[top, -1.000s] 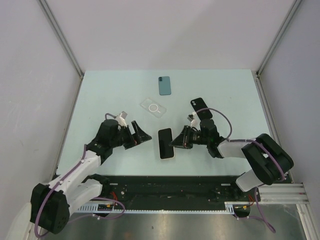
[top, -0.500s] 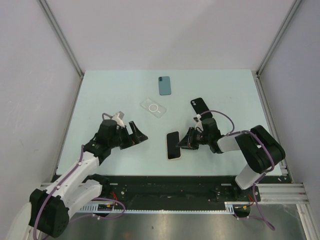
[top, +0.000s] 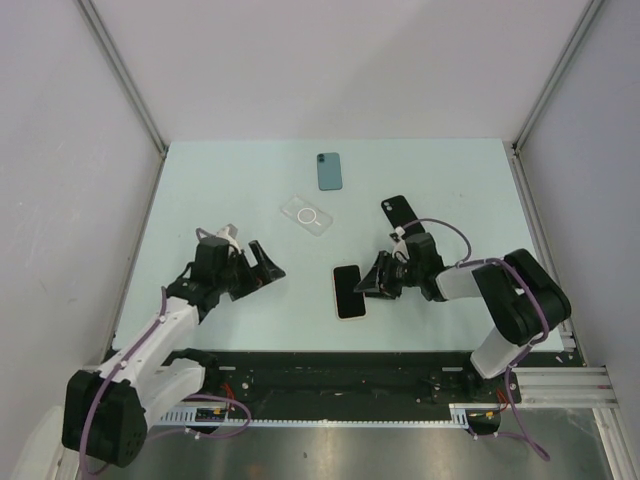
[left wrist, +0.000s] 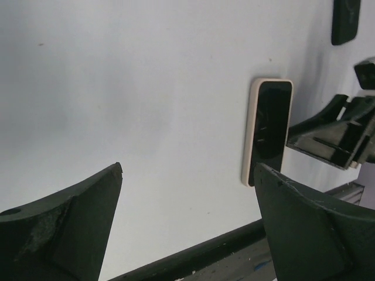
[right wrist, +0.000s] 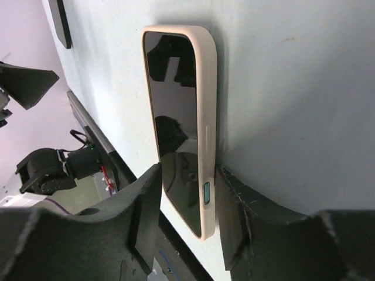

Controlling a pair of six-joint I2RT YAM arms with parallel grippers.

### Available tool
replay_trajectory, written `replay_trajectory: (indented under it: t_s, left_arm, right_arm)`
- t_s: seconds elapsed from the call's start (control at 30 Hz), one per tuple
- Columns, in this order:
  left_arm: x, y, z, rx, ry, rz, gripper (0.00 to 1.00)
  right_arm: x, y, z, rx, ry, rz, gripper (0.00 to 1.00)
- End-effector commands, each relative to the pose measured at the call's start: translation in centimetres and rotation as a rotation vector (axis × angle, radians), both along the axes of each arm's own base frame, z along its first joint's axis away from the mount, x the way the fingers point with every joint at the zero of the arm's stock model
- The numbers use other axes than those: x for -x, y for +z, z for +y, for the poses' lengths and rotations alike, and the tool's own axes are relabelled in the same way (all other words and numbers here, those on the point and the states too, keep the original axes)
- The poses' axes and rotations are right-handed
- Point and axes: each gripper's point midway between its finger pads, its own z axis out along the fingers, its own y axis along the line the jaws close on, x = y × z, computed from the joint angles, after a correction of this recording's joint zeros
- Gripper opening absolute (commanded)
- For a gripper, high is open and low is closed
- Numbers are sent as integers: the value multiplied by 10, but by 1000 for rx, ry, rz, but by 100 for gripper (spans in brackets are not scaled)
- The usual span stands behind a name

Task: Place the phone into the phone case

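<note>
A phone in a cream case (top: 349,291) rests near the table's front edge, screen showing. My right gripper (top: 373,280) is opening at its right end, and in the right wrist view the fingers (right wrist: 187,175) are at its screen and back (right wrist: 176,105). My left gripper (top: 262,272) is open and empty, to the left of the phone and apart from it; its wrist view (left wrist: 187,170) shows the phone (left wrist: 269,132) ahead. A clear phone case (top: 307,214) with a white ring lies further back.
A teal phone (top: 329,171) lies at the back middle. A black phone (top: 400,216) lies behind my right gripper and also shows in the left wrist view (left wrist: 345,20). The table's black front rail (top: 340,365) runs just below the cream-cased phone.
My right gripper has drawn the cream-cased phone to the right, away from the left gripper. My left gripper has pulled back to the left and stays open.
</note>
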Motion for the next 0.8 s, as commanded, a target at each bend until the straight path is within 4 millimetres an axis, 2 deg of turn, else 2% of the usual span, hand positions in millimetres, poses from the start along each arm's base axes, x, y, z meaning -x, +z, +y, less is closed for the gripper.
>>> replay_trajectory:
  t_s: [0.0, 0.13, 0.17, 0.23, 0.27, 0.3, 0.33, 0.37, 0.4, 0.47, 0.5, 0.57, 0.6, 0.67, 0.7, 0.73, 0.77]
  left_arm:
    - [-22, 13, 29, -43, 122, -10, 98]
    - [-38, 15, 64, -60, 242, -4, 98]
    - [-44, 14, 81, -60, 304, 4, 98]
    - [-51, 12, 104, -66, 379, 25, 98]
    - [-56, 12, 122, -66, 439, 31, 99]
    - [-58, 11, 131, -71, 468, 39, 99]
    - [-63, 10, 143, -89, 502, 50, 99]
    - [-65, 9, 163, -115, 569, 61, 100]
    - [-70, 14, 176, -139, 601, 52, 100]
    - [-70, 10, 199, -164, 676, 85, 100]
    - [-73, 14, 213, -195, 720, 78, 100]
    - [-76, 11, 232, -208, 771, 93, 100]
    - [-85, 19, 235, -200, 753, 70, 100]
    - [-99, 15, 238, -194, 689, 72, 100]
    - [-111, 26, 241, -219, 642, 52, 100]
    - [-108, 6, 240, -222, 607, 149, 100]
    - [-109, 1, 243, -242, 586, 182, 100]
  right_arm:
    - [-12, 9, -12, 59, -17, -62, 47]
    - [-15, 22, -23, 89, -15, -118, 54]
    - [-17, 29, -26, 98, -13, -159, 59]
    - [-17, 37, -30, 118, -19, -178, 64]
    - [-19, 47, -32, 120, -21, -217, 69]
    - [-17, 52, -33, 124, -23, -223, 73]
    - [-17, 58, -33, 125, -22, -238, 82]
    - [-18, 72, -35, 118, -29, -284, 99]
    - [-16, 77, -37, 119, -33, -295, 100]
    - [-16, 88, -39, 114, -44, -334, 100]
    - [-17, 100, -40, 101, -54, -371, 100]
    - [-14, 103, -44, 103, -63, -365, 100]
    - [-15, 108, -44, 93, -68, -377, 100]
    - [-14, 111, -45, 69, -64, -369, 100]
    - [-14, 114, -45, 52, -65, -363, 100]
    - [-14, 115, -45, 41, -60, -358, 100]
    - [-12, 116, -45, 22, -47, -350, 100]
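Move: The right hand sits at the right long edge of the phone in its pink case, whose middle is about 4 cm to its left and 1 cm back, 1 cm below. From that hand a black phone lies about 20 cm ahead and 11 cm right, the clear case 21 cm ahead and 16 cm left. The empty left hand has the pink-cased phone 19 cm to its right and 2 cm back, and a black slab, hidden under its arm, some 20 cm left and 5 cm ahead, both about 8 cm below. The right hand, its fingers already part-way open at the case's right edge, spreads them fully and comes free, easing a few centimetres right before climbing about 10 cm away from the phone, rolling some 20 degrees as it goes. Meanwhile the left hand, wide open and empty, sweeps about 23 cm left and 9 cm forward at a steady height, swinging some 40 degrees counter-clockwise, away from the cased phone and towards the black slab at the table's left side, touching nothing. ##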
